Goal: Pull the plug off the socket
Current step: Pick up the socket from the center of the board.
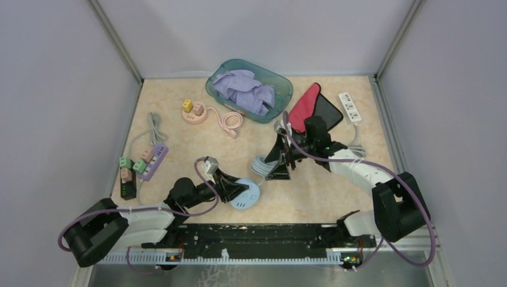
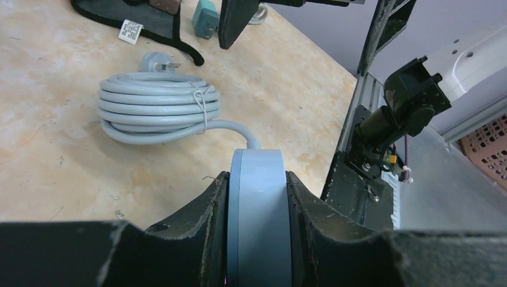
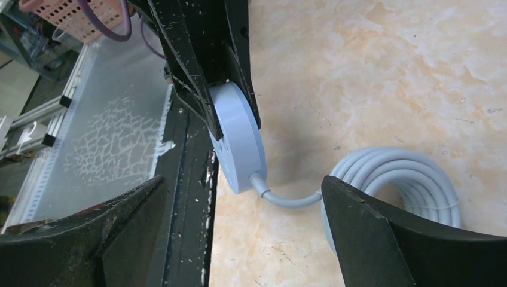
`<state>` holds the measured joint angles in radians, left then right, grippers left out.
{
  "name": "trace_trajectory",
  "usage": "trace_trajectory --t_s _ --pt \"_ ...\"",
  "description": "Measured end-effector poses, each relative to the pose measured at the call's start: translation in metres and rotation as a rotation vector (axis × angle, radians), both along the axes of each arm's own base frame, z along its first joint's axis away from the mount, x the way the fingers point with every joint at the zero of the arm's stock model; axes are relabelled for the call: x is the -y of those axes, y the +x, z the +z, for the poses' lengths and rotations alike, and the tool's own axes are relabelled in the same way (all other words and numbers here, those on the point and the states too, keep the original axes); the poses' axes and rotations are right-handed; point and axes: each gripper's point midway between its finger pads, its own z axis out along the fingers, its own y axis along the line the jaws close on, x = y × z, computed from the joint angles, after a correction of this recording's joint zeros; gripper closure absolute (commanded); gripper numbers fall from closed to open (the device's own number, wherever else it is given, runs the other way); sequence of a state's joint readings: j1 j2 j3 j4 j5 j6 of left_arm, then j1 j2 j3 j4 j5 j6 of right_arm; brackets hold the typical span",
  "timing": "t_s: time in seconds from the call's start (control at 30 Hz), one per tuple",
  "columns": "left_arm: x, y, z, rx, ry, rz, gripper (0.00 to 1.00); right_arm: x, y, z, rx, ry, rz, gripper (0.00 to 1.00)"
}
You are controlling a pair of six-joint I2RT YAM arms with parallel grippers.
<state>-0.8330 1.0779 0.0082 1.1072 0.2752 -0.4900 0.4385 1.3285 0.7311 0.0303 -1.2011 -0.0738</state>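
A round light-blue socket (image 1: 246, 195) is lifted on edge near the table's front, and my left gripper (image 1: 234, 189) is shut on its rim. In the left wrist view the socket (image 2: 258, 197) fills the gap between both pads of the gripper (image 2: 258, 179). Its grey cord runs to a tied coil (image 1: 260, 165) (image 2: 158, 107) (image 3: 397, 173). A teal plug (image 2: 206, 18) lies loose on the table by a black pouch, apart from the socket. My right gripper (image 1: 281, 168) (image 3: 242, 200) hangs wide open over the cord between socket (image 3: 239, 140) and coil, holding nothing.
At the back stands a teal bin (image 1: 281, 81) of purple cloth. A red and black pouch (image 1: 314, 104) and a white power strip (image 1: 350, 106) lie back right. A pink round socket (image 1: 195, 112) and a purple strip (image 1: 152, 160) with plugs lie at the left.
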Motion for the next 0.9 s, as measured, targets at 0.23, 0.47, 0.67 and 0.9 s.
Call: trace_trajectory --t_s 0.23,0.47,0.67,0.9 --pt "0.005 -0.009 -0.005 0.008 0.023 -0.065 1.0 -0.011 -0.02 -0.021 0.005 -0.061 0.071 0.02" --pt "0.015 -0.014 0.005 0.041 0.015 -0.134 1.0 -0.026 -0.044 -0.04 0.07 -0.13 0.163 0.05" --pt "0.023 -0.018 0.014 0.063 0.0 -0.187 1.0 -0.032 -0.052 -0.054 0.116 -0.179 0.207 0.22" --pt "0.024 -0.019 0.016 0.068 -0.006 -0.198 1.0 -0.036 -0.063 -0.063 0.154 -0.202 0.261 0.71"
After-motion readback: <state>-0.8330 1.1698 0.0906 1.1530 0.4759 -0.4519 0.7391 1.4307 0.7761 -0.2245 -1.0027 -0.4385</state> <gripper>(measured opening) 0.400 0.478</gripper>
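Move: The pale blue round socket, already held in the left fingers, has its middle about 3 cm to the right of the left hand and 2 cm below it. From the open right hand it lies roughly 10 cm to the left, 6 cm back and 6 cm below. The coiled cord is some 3 cm ahead of the right hand, 4 cm to its left and 12 cm below; two brown plugs lie about 14 cm ahead, 14 cm to its right, 13 cm down. The right hand comes down and back about 6 cm each, and some 4 cm left, onto the free right-hand rim of the held socket, turning about 15 degrees counter-clockwise while its left side dips; on arrival the fingers close from wide open to about half, one along each face, and seem just to pinch it. The left hand keeps its grip and carries the socket about 2.5 cm right and 2 cm back to meet them, turning some 10 degrees clockwise and ending slightly higher. ##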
